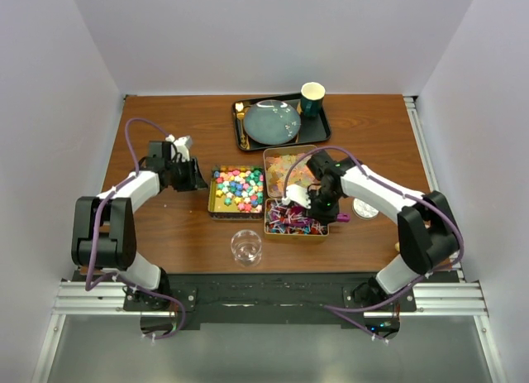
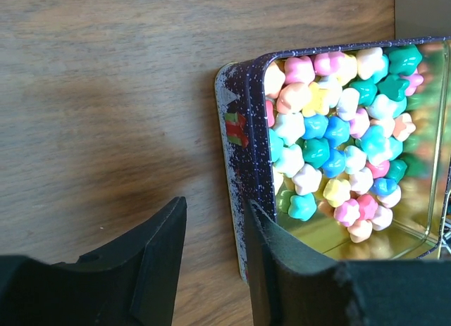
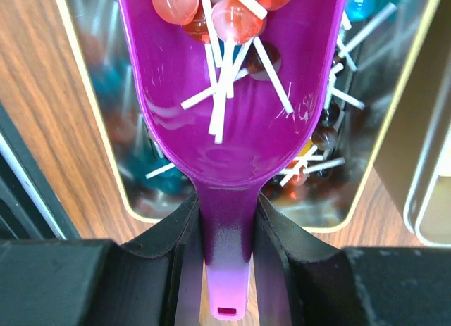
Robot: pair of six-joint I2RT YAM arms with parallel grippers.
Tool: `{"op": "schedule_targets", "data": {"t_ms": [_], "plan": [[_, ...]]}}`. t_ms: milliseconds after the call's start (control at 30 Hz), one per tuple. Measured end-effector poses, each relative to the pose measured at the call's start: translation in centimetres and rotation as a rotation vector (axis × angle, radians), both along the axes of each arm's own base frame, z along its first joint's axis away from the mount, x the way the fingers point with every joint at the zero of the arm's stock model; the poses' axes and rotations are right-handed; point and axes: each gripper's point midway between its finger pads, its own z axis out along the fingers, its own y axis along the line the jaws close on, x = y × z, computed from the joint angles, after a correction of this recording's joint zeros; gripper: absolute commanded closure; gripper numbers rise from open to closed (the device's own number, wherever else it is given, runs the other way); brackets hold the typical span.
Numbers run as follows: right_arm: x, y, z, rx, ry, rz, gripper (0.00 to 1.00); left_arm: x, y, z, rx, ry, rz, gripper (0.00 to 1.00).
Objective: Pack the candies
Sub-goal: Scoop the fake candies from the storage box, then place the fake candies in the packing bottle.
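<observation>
Three open tins sit mid-table. One holds multicoloured candies, one pale gummies, one red and blue lollipops on white sticks. My left gripper is open at the left wall of the multicoloured tin. That wall runs close along its right finger, and nothing is gripped. My right gripper is shut on the handle of the purple scoop. The scoop hangs over the lollipop tin with a few red lollipops in its bowl.
A black tray at the back carries a blue-grey plate and a green cup. A clear glass stands near the front edge. A small round silvery thing lies right of the lollipop tin.
</observation>
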Motion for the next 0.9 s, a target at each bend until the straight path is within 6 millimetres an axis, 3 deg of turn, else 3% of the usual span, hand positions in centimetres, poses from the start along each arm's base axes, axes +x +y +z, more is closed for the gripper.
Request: {"op": "schedule_targets", "data": {"t_ms": [400,500,700,900], "plan": [[-1.0,1.4,3.4,0.209,-0.091,0.011,1.00,0.3,0.2,0.2,-0.005,-0.016,-0.012,0.46],[-0.8,1.5,4.3,0.172,-0.084,0.040,1.00,0.5,0.6,0.5,-0.011,-0.022,-0.003,0.43],[0.8,2.9,7.9,0.063,-0.154,0.169,1.00,2.6,1.9,2.5,0.001,-0.087,0.020,0.40],[1.0,4.8,11.0,-0.031,-0.191,0.274,1.00,4.0,2.9,3.9,0.025,-0.126,0.040,0.34]]}}
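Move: The right hand grips the purple scoop, its bowl in the lollipop tin, whose middle is about 10 cm to the left, level fore and aft and some 5 cm below. The glass jar stands roughly 24 cm to the left and 8 cm back; the gummy tin is 11 cm left and 13 cm ahead, the star candy tin 27 cm left and 8 cm ahead. From the left hand, the jar is about 13 cm right and 18 cm back. Upward first and foremost, the right hand raises the loaded scoop about 11 cm out of the lollipop tin, quickening and bearing some 5 cm left, its grip unchanged. The wrist first lifts its left side about 10 degrees, then levels that off while swinging the scoop some 15 degrees counter-clockwise. The left hand backs up, forward and left from the star candy tin, opening wider. ##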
